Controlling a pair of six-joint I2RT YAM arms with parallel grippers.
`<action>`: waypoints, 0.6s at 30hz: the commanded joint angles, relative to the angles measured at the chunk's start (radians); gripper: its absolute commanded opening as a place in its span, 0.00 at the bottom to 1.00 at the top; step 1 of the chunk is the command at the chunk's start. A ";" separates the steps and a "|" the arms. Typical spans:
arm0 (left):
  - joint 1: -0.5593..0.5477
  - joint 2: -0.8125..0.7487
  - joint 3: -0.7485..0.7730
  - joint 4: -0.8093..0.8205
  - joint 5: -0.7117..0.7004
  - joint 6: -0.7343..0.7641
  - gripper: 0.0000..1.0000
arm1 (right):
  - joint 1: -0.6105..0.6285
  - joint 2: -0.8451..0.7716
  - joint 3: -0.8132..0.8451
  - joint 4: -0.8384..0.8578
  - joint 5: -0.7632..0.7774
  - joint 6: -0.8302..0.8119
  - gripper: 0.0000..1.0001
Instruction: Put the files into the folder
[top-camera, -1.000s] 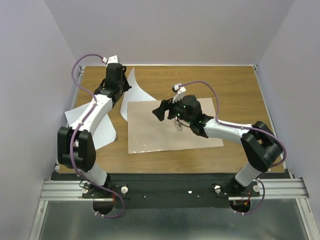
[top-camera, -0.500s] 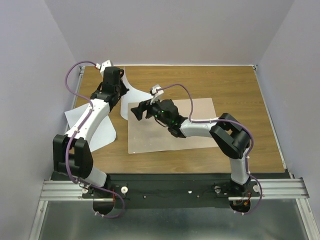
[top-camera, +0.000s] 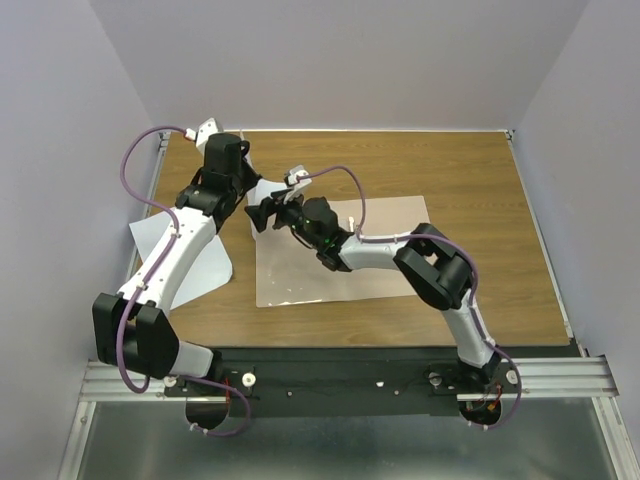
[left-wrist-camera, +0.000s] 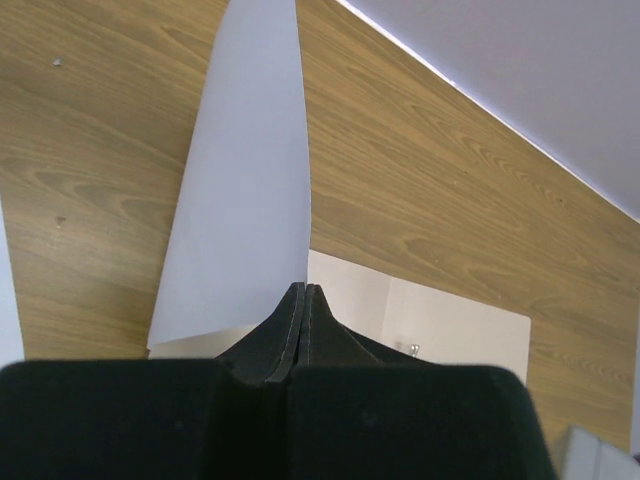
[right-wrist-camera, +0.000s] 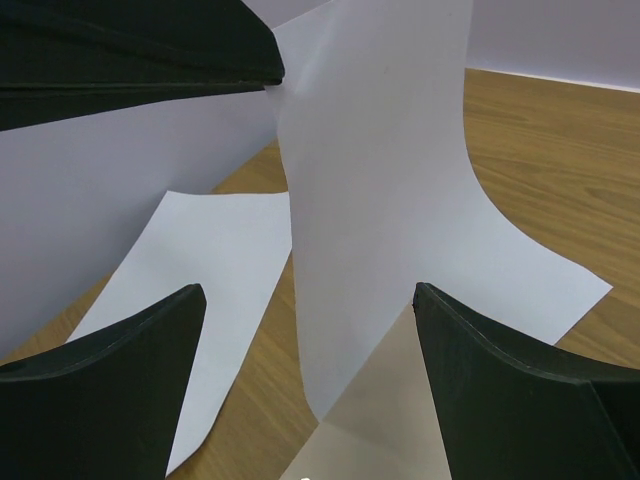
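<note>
My left gripper (top-camera: 242, 196) is shut on the edge of one of the files, a white sheet (left-wrist-camera: 250, 190) that curves up off the table, its lower part under the folder's far left corner. The second file (top-camera: 205, 270) lies flat on the table to the left, partly under my left arm. The tan folder (top-camera: 380, 270) lies flat in the middle, its small metal clip (left-wrist-camera: 413, 348) showing. At the folder's far left corner my right gripper (top-camera: 258, 215) stands open. In the right wrist view the lifted sheet (right-wrist-camera: 380, 180) hangs just ahead of its spread fingers (right-wrist-camera: 500, 380).
The wooden table (top-camera: 470, 170) stretches to the back and right of the folder. Grey walls close in on three sides. A metal rail (top-camera: 340, 378) with both arm bases runs along the near edge.
My right gripper has swept left across the folder to the lifted sheet, staying open. The left gripper, still shut on the sheet, has shifted slightly toward the folder.
</note>
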 joint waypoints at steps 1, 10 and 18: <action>-0.042 -0.031 0.034 -0.046 -0.058 -0.064 0.00 | 0.023 0.073 0.089 0.058 0.077 -0.029 0.93; -0.063 -0.086 0.025 -0.067 -0.099 -0.127 0.00 | 0.023 0.164 0.152 0.096 0.265 0.112 0.75; -0.071 -0.106 0.025 -0.096 -0.124 -0.151 0.00 | 0.026 0.172 0.145 0.150 0.285 0.180 0.25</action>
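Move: The file being lifted hangs by its near corner from the shut left fingers. Its middle lies some 6 cm ahead, 3 cm left and 3 cm below the open right hand. From the left hand it is about 2 cm ahead, 1 cm left and 10 cm down. The spread folder's middle is roughly 21 cm right, 4 cm back and 14 cm below the right hand; the other file is about 25 cm left, 7 cm back, equally low. Forward by about 4 cm, slightly left at first and dipping some 2 cm at the end, the right hand reaches in towards the raised sheet below the left fingers. It turns roughly 10 degrees clockwise while its wide-open jaws close more than halfway. The left hand, fingers still shut, shifts a little right, then draws back and up about 3 cm. ##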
